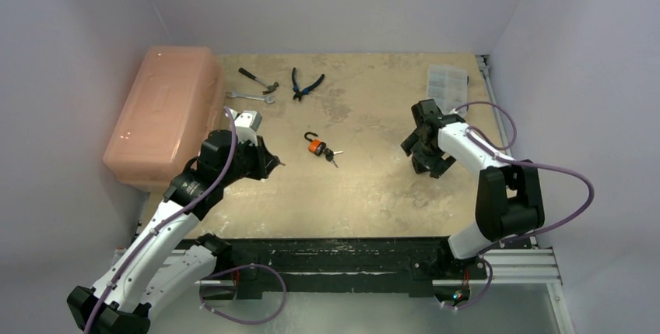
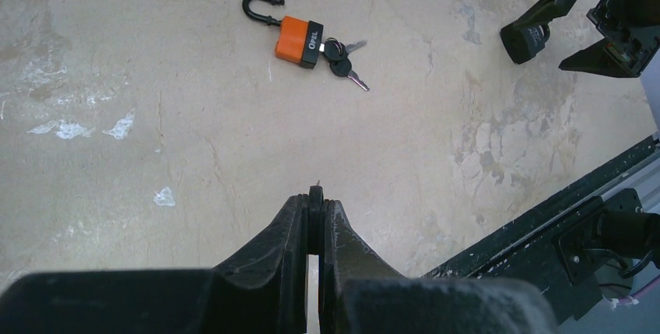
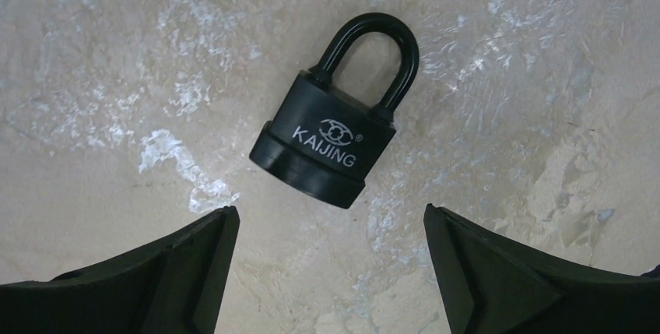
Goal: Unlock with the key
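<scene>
A black padlock marked KAIJING (image 3: 331, 135), shackle closed, lies flat on the table. My right gripper (image 3: 331, 213) hovers over it, open, with the lock's base just beyond the fingertips. In the top view the right gripper (image 1: 424, 151) covers this lock. My left gripper (image 2: 315, 194) is shut on a small black-headed key (image 2: 315, 191), whose thin metal tip pokes out past the fingertips. It hangs above bare table at the left-centre (image 1: 272, 161). An orange padlock (image 2: 298, 40) with its shackle open and a bunch of keys (image 2: 342, 61) in its base lies in the middle (image 1: 315, 147).
A pink plastic box (image 1: 163, 112) stands at the left edge. A hammer (image 1: 257, 79), a wrench (image 1: 251, 97) and pliers (image 1: 306, 83) lie at the back. A clear parts case (image 1: 447, 82) sits at the back right. A black rail (image 1: 350, 252) runs along the near edge.
</scene>
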Action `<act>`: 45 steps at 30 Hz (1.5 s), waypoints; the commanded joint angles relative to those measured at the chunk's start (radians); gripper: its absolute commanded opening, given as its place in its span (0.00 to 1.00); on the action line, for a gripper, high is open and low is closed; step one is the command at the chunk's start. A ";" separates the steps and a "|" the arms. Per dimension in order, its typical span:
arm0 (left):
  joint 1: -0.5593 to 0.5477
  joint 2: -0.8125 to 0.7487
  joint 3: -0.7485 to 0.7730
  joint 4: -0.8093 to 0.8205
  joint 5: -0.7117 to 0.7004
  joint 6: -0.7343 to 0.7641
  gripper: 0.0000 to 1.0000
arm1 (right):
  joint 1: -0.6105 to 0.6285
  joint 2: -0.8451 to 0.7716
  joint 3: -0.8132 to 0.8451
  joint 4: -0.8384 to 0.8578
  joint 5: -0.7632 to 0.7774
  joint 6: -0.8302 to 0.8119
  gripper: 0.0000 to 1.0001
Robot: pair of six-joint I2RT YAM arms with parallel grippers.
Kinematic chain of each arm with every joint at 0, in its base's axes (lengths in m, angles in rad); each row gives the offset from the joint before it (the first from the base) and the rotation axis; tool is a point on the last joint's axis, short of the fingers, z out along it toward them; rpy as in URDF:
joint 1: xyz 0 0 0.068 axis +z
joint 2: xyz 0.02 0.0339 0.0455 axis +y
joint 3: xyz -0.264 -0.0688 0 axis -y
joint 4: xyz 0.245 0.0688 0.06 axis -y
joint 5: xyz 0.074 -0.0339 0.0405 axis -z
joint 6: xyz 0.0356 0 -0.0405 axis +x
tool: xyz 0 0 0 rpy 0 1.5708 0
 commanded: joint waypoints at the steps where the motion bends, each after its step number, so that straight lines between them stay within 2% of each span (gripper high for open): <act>1: 0.001 -0.008 -0.001 0.047 -0.002 0.029 0.00 | -0.040 0.014 0.029 -0.017 0.006 0.035 0.99; 17: 0.001 -0.014 -0.004 0.046 -0.003 0.028 0.00 | -0.086 0.159 0.044 0.058 -0.003 0.060 0.99; 23: 0.001 -0.013 -0.003 0.045 -0.003 0.028 0.00 | -0.086 0.170 0.067 0.041 0.050 0.065 0.99; 25: 0.001 -0.013 -0.003 0.045 -0.004 0.028 0.00 | -0.086 0.169 0.065 0.040 0.066 0.069 0.94; 30: 0.001 -0.012 -0.004 0.045 -0.004 0.029 0.00 | -0.086 0.206 0.065 0.024 0.102 0.057 0.63; 32: 0.001 -0.012 -0.004 0.045 -0.005 0.029 0.00 | -0.084 0.211 0.064 0.023 0.122 0.039 0.58; 34: 0.001 -0.012 -0.004 0.045 -0.007 0.028 0.00 | -0.083 0.196 0.051 0.051 0.105 -0.011 0.44; 37: 0.001 -0.011 -0.003 0.045 -0.005 0.028 0.00 | -0.060 0.146 0.040 0.076 0.094 -0.078 0.32; 38: 0.002 -0.011 -0.002 0.045 -0.005 0.029 0.00 | -0.042 0.122 0.040 0.086 0.090 -0.101 0.27; 40: 0.001 -0.010 -0.003 0.046 -0.006 0.029 0.00 | 0.013 0.089 0.047 0.095 0.088 -0.155 0.25; 42: 0.001 -0.011 -0.002 0.045 -0.007 0.029 0.00 | 0.102 0.065 0.069 0.075 0.112 -0.188 0.22; 45: 0.001 -0.012 -0.002 0.046 -0.008 0.029 0.00 | 0.233 0.038 0.113 0.041 0.166 -0.258 0.11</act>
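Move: The black padlock lies flat under the right gripper, about 4 cm below its finger pads, 2 cm ahead and 2 cm to the right. The keys lie roughly 22 cm left and 6 cm ahead of that hand, and the orange padlock some 26 cm left and 8 cm ahead. From the left hand the black padlock is about 38 cm right, 9 cm ahead and 18 cm down. The right fingers close on the sides of the black padlock's body, pinching it, after the open hand has sunk some 4 cm while easing right and forward towards it. Then the hand keeps its grip, lifts about 2 cm and swings some 4 cm left towards the orange padlock, turning roughly 20 degrees counter-clockwise. ##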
